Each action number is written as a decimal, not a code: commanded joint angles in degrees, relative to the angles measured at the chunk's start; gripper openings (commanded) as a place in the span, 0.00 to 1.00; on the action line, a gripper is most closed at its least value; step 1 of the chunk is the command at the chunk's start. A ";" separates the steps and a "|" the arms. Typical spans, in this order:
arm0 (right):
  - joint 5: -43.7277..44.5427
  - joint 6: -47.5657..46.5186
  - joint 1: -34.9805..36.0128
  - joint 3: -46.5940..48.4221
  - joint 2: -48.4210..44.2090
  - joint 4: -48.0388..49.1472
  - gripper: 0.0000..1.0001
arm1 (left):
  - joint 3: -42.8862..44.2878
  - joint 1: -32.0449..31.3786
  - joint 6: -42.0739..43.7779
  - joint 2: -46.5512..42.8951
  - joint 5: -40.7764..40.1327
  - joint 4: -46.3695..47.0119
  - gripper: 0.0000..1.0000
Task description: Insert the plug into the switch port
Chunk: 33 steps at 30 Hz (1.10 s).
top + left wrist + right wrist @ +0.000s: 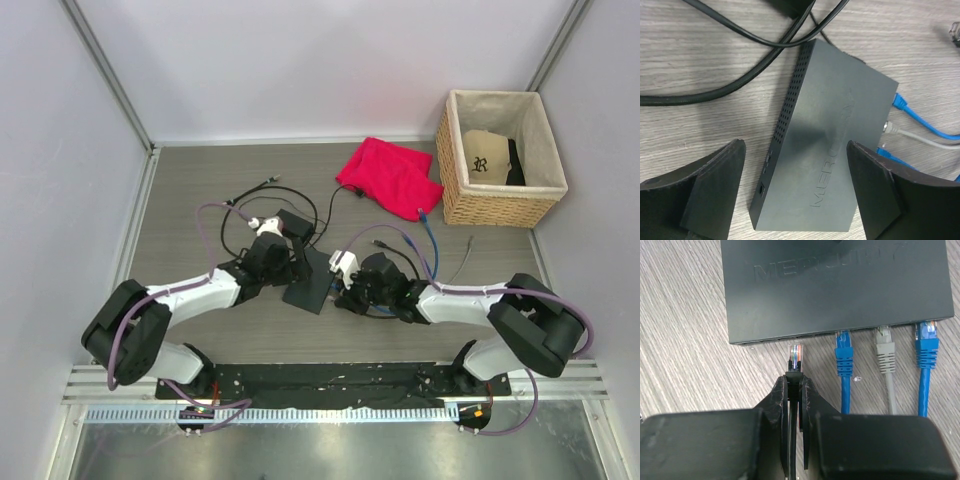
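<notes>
The switch (312, 283) is a flat dark grey box lying between the two arms. My left gripper (796, 187) is open, its fingers (715, 192) standing wide on either side of the switch (825, 140) without touching it. My right gripper (796, 382) is shut on the black boot of a clear plug (796, 356) with coloured wires. The plug points at the socket edge of the switch (835, 285), its tip right at the edge and its body outside. To its right, a blue cable (844, 352), a grey cable (885, 354) and another blue cable (927, 347) sit in ports.
A thick black cord (740, 60) loops on the table beyond the switch, near a black power brick (295, 222). A red cloth (390, 175) lies at the back, and a wicker basket (500, 160) stands at the back right. Loose cables (432, 235) trail behind the right arm.
</notes>
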 commanded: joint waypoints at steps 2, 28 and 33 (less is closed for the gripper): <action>0.20 -0.54 0.05 -0.92 1.43 8.31 0.01 | 2.64 0.38 1.40 2.82 1.51 -1.17 0.84; 1.61 0.16 -0.13 -1.53 0.64 11.38 0.01 | 2.99 0.38 0.44 5.11 10.04 -3.45 0.67; 0.65 0.16 -0.04 -1.27 1.51 12.17 0.01 | 3.16 0.38 -0.27 5.90 13.02 -3.02 0.67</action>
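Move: The switch's middle lies some 3 cm to the right of the left hand, 1 cm back and 3 cm below; the black adapter lies about 10 cm ahead of that hand, 1 cm left and 4 cm lower. For the plug in the right hand, the free port is roughly 4 cm left and 2 cm ahead, 1 cm lower. From that port the first blue plug sits 3 cm farther out and 1 cm right, the grey one 6 cm out and 2 cm right. The switch is taken between the left fingers: that hand sinks about 1.5 cm, then eases back and to the right over it, closing partway until one finger meets the vented side and the other comes onto the top. The right hand, still pinching the plug, creeps barely 1 cm forward along the port face and slightly left, bringing the tip to the port mouth. ##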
